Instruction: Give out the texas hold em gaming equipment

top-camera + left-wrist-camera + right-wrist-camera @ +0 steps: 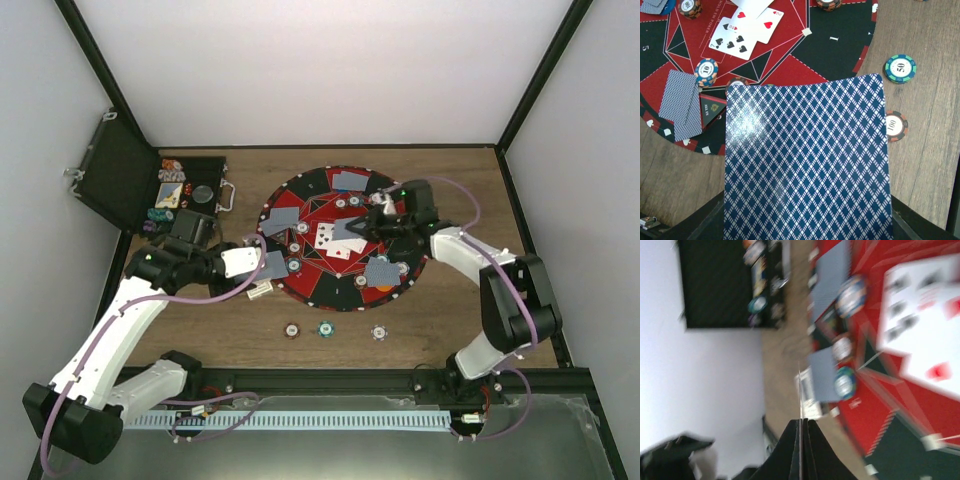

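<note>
A round red-and-black poker mat [318, 285] lies mid-table with face-up cards [335, 240] at its centre and face-down pairs [285, 218] round its rim. My left gripper [258, 266] sits at the mat's left edge, holding a blue-backed card [805, 160] that hides its fingers. My right gripper [802, 422], over the mat's right centre [362, 228], is shut on a single card [800, 390] seen edge-on. Chips [706, 70] dot the mat. Three more chips [325, 328] lie on the wood in front of it.
An open black case [125, 175] with chips and cards in its tray stands at the back left. A 50 chip [900, 68] and a 100 chip [896, 125] lie beside the mat's near edge. The right wrist view is blurred.
</note>
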`<state>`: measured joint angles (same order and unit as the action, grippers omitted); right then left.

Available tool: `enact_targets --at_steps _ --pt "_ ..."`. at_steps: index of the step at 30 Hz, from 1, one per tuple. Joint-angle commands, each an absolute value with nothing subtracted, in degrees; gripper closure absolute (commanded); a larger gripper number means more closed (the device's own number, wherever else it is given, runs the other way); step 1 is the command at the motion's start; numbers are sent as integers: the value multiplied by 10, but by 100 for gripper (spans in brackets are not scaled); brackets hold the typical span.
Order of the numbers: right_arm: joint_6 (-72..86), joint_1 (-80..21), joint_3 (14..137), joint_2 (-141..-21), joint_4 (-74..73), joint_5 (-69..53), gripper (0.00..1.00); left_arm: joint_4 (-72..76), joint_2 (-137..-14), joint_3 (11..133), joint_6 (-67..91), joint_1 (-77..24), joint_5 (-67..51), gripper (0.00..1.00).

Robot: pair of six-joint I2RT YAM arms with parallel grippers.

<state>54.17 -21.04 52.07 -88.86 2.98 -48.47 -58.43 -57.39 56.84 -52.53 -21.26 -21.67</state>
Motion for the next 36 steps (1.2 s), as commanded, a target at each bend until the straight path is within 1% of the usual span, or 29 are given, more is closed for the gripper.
enact_targets --at_steps 1,6,12,18,21,22,24,28,29,33,36 --pt "396 -138 578 -942 -132 -417 99 -576 -562 563 -530 -212 -224 93" --pt "340 -93 630 -1022 -177 -375 99 -576 -566 564 -531 -213 -224 93" --pt "311 -77 713 -1107 -207 -366 99 -578 -568 567 -531 -212 -221 93" --pt "284 -72 768 -1148 -246 -324 99 -580 -565 561 -537 -212 -213 93" --pt "274 -71 785 -1161 -265 -301 96 -578 -568 564 -536 -213 -216 93" --pt "272 -70 787 -1163 -266 -296 92 -579 -569 565 -535 -213 -218 93" --pt "268 -70 791 -1167 -271 -292 77 -580 -572 570 -534 -212 -220 93" --pt "266 -70 798 -1167 -293 -255 52 -589 -576 580 -535 -213 -220 93" --pt "266 -69 799 -1163 -299 -238 48 -590 -575 580 -536 -212 -219 93" --pt "269 -70 808 -1135 -330 -159 43 -592 -571 579 -538 -212 -219 93" --pt "278 -73 807 -1096 -349 -94 32 -592 -569 580 -536 -213 -223 93"
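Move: The right hand holds a face-down playing card over the mat. The bare patch it goes to is about 10 cm ahead, 7 cm to its right and 15 cm below. At that same depth, the face-up cards lie some 6 cm ahead and 4 cm left, a chip stack 17 cm ahead and 7 cm right, and the face-down pair 2 cm back and 8 cm right. From the left hand the patch is roughly 23 cm ahead, 37 cm right and 17 cm down. Rightward, down and forward in one quick sweep, the right hand carries the pinched card about 10 cm right, 12 cm down and 9 cm out to the patch right of the face-up cards. It then slows, opens its fingers wide to let go of the card, and backs off a few centimetres right, the fingers having tipped steadily down towards the mat by nearly 40 degrees. ##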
